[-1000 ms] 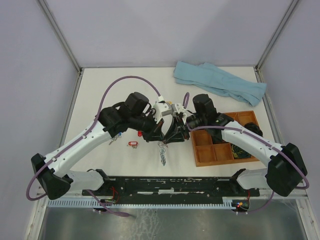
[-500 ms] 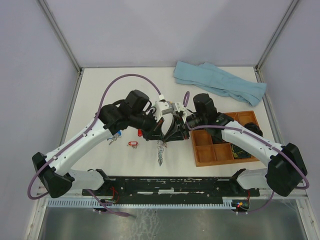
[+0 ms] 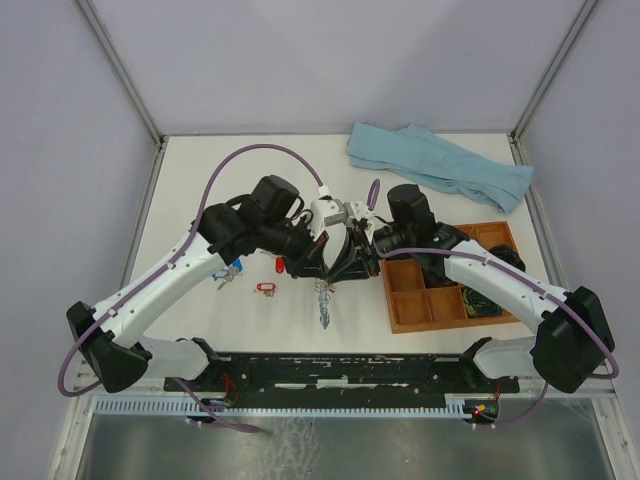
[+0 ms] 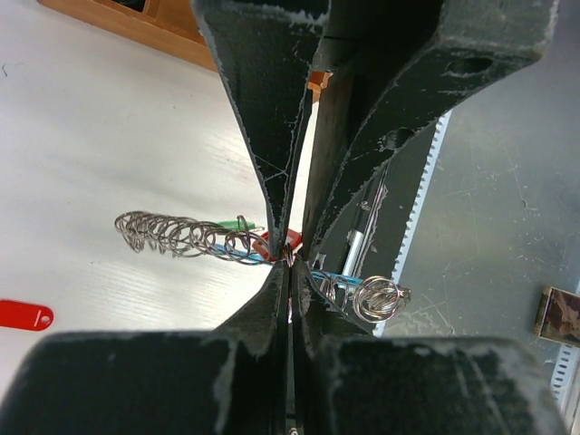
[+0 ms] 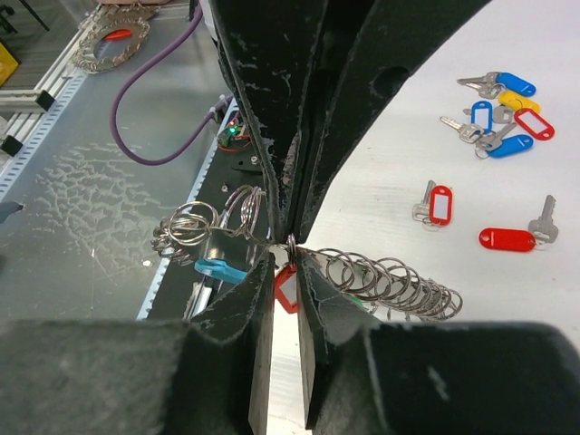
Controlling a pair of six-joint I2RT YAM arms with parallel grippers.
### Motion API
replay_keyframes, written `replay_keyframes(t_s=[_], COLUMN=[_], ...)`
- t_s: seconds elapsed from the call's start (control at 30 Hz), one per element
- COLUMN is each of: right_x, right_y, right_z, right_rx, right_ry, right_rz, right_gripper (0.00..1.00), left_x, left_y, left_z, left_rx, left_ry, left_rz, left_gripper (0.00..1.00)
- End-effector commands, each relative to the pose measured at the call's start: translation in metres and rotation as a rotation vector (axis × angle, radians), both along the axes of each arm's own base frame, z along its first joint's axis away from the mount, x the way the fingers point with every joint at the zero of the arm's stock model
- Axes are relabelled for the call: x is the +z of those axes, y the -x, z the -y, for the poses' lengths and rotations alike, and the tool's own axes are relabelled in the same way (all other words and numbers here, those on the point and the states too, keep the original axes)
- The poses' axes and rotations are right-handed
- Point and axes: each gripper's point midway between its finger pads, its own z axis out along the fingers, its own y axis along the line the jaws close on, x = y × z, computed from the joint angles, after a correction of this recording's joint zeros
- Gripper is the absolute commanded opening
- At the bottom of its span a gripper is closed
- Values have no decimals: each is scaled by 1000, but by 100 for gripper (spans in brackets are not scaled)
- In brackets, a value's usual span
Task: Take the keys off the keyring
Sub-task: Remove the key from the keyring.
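Observation:
The keyring (image 3: 322,303) is a string of silver rings, hanging below where both grippers meet above the table's middle. My left gripper (image 4: 289,265) is shut on the keyring (image 4: 181,236) at one ring. My right gripper (image 5: 288,257) faces it tip to tip, closed to a narrow slit on the small ring of a red-tagged key (image 5: 287,288). A blue tag (image 5: 220,269) also hangs from the keyring (image 5: 390,279). In the top view the left gripper (image 3: 316,274) and right gripper (image 3: 334,274) touch tips.
Loose keys lie on the table to the left: a red-tagged one (image 3: 266,288), another red-tagged one (image 3: 230,273), and a cluster with blue, yellow and red tags (image 5: 498,109). A wooden compartment tray (image 3: 400,312) sits to the right. A blue cloth (image 3: 440,165) lies at the back right.
Both grippers have stayed about in place with the keyring. The right jaws have closed in a little.

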Motion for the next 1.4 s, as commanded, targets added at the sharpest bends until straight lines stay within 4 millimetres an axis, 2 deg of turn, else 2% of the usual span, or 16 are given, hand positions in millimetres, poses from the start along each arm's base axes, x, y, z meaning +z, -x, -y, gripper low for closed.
replay_keyframes(t_s=[0.0,0.2,0.37,0.47,0.6,0.7,0.77,0.93,1.07,1.17,1.23,1.33,1.37], right_x=[32,37,38,37,35,35,36,43,52,55,60,70,72], right_y=[0,0,-1,0,2,1,0,-5,-8,-12,-15,-22,-24], right_z=[-9,-10,-9,-9,-8,-7,-7,-7,-9,-10,-10,-10,-10], right_rx=[14,6,4,11,21,20,15,-11,-32,-53,-71,-110,-122], right_ry=[-78,-90,-91,-88,-86,-83,-87,-124,-160,-182,-201,-249,-264], right_rz=[35,21,22,21,32,34,31,0,-14,-19,-26,-37,-43], right_gripper=[23,23,15,1,1,1,1,1,1,1,1,1,1], left_x=[7,6,5,5,8,17,25,59,85,106,120,124,120], left_y=[2,2,3,2,-2,-8,-10,-12,-18,-23,-23,-17,-16], left_z=[11,11,10,10,12,14,13,11,-7,-30,-52,-70,-71], left_rx=[-74,-75,-77,-77,-61,-19,16,112,253,390,499,586,602], left_ry=[30,29,27,25,36,81,127,333,489,626,732,882,939], left_rz=[19,18,19,19,37,75,109,214,338,440,490,491,466], left_gripper=[3,3,3,3,3,14,29,40,43,49,56,57,55])
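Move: At the right hand's fingertips, within a centimetre of its hand point, is the small ring on the coiled keyring, which the left fingers already pinch at their own tips. From the right hand, a red tag shows about 3 cm below and 1 cm left, the blue tag roughly 5 cm back and 3 cm lower, and the green tag some 3 cm ahead and 4 cm lower; both of these lie about level sideways. The right fingers, a little open around the small ring, close and pinch it; then the left fingers, so far holding it, open and let go. The left hand pulls away up and to its left, about 10 cm, its fingers swinging some 50 degrees from down-right to level, right and forward. Keeping its grip, the right hand lifts to about 3 cm above its start, easing slightly forward. ##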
